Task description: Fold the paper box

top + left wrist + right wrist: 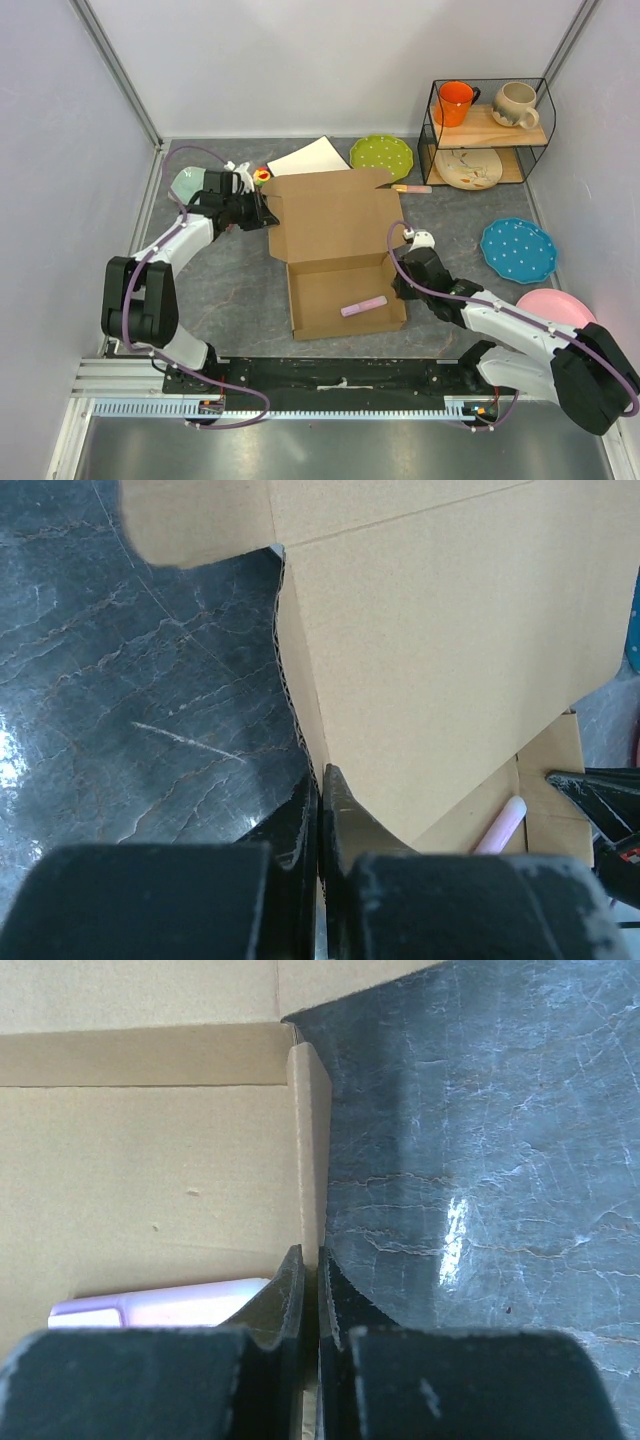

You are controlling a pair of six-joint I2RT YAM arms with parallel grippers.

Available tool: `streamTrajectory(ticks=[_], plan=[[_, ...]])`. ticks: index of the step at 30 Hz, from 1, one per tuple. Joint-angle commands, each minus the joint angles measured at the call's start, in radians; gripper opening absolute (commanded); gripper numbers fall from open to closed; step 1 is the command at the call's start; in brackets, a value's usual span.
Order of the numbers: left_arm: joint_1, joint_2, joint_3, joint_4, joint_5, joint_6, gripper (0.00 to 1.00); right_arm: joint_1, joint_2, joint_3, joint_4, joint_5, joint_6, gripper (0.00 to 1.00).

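Observation:
The paper box (335, 225) is brown corrugated cardboard, with its lid panel laid back and its shallow tray (345, 290) toward me. A pink marker (363, 306) lies in the tray. My left gripper (263, 212) is shut on the left edge of the lid panel; in the left wrist view the gripper (320, 780) pinches the corrugated edge of the paper box (440, 630). My right gripper (404, 286) is shut on the tray's right wall; in the right wrist view the gripper (310, 1265) clamps that upright wall (308, 1140), with the marker (170, 1300) inside.
Behind the box are a white square plate (308, 158), a green plate (381, 154), a small red and yellow thing (262, 175) and a thin marker (412, 188). A wire rack (487, 125) holds two mugs and a plate. A blue plate (517, 250) and a pink plate (555, 305) lie at the right.

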State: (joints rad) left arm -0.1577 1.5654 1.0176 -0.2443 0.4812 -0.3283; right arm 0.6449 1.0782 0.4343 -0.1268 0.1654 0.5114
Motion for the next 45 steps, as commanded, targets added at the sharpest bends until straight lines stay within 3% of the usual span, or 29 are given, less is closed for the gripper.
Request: streamTrajectory(ticks=[1, 3, 4, 5, 8, 11, 17, 21, 22, 24, 26, 32, 37, 45], plan=[[-0.002, -0.077, -0.068, 0.126, 0.034, 0.026, 0.02, 0.024, 0.023, 0.006, -0.022, 0.045, 0.038, 0.0], [-0.005, -0.1, -0.088, 0.163, 0.033, 0.026, 0.02, 0.03, 0.02, 0.007, -0.028, 0.065, 0.053, 0.05], [-0.005, -0.108, -0.106, 0.177, 0.03, 0.026, 0.02, 0.03, 0.011, 0.007, -0.031, 0.069, 0.061, 0.13], [-0.006, -0.117, -0.117, 0.191, 0.028, 0.026, 0.02, 0.03, 0.009, 0.017, -0.036, 0.072, 0.064, 0.29], [-0.011, -0.156, -0.157, 0.237, 0.019, 0.023, 0.02, 0.032, -0.006, 0.044, -0.062, 0.108, 0.067, 0.48], [-0.017, -0.195, -0.197, 0.293, -0.001, 0.018, 0.02, 0.03, -0.004, 0.076, -0.077, 0.131, 0.056, 0.56], [-0.032, -0.269, -0.274, 0.382, -0.03, 0.012, 0.02, 0.041, 0.063, 0.148, -0.073, 0.126, 0.036, 0.57], [-0.051, -0.321, -0.321, 0.421, -0.073, 0.032, 0.02, 0.044, 0.016, 0.201, -0.091, 0.094, 0.001, 0.63], [-0.057, -0.333, -0.344, 0.43, -0.084, 0.044, 0.02, 0.044, 0.005, 0.217, -0.106, 0.083, -0.008, 0.67], [-0.075, -0.375, -0.37, 0.471, -0.127, 0.054, 0.02, 0.042, -0.023, 0.286, -0.172, 0.037, -0.049, 0.86], [-0.101, -0.406, -0.412, 0.517, -0.177, 0.07, 0.02, 0.042, -0.034, 0.372, -0.268, 0.022, -0.077, 0.98], [-0.175, -0.514, -0.534, 0.672, -0.332, 0.143, 0.02, 0.041, -0.092, 0.549, -0.414, 0.141, -0.165, 0.98], [-0.216, -0.608, -0.651, 0.884, -0.397, 0.188, 0.02, 0.021, -0.067, 0.592, -0.433, 0.359, -0.203, 0.98], [-0.243, -0.693, -0.76, 1.042, -0.412, 0.308, 0.02, -0.102, -0.093, 0.515, -0.303, 0.06, -0.295, 0.98]])
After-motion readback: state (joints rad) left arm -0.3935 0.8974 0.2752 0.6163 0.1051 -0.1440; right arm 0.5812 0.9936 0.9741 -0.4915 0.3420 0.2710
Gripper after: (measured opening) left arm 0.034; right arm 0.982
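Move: The left hand already pinches the lid's left edge. The tray's middle, which the lid will close over, lies about 15 cm back from it, 15 cm to its right and 9 cm lower; the flower toy is some 9 cm ahead and 1 cm left, at table level. The right hand still grips the tray's right wall: the lid's right edge is roughly 15 cm straight ahead and 4 cm higher, the pink marker 7 cm left, 3 cm back and a little lower. Keeping its pinch on the lid's left edge, the left hand draws up and back about 7 cm each way, the wrist tipping its fingers up by some 50 degrees from slanting down to nearly level, so the lid swings up on its hinge. Meanwhile the right hand opens wide and lets go of the tray's right wall, shifts slightly forward, then rises steeply by about 20 cm, drifting right near the top and tipping its fingers up some 20 degrees, to end open just right of the lid's right edge, not visibly touching it. ##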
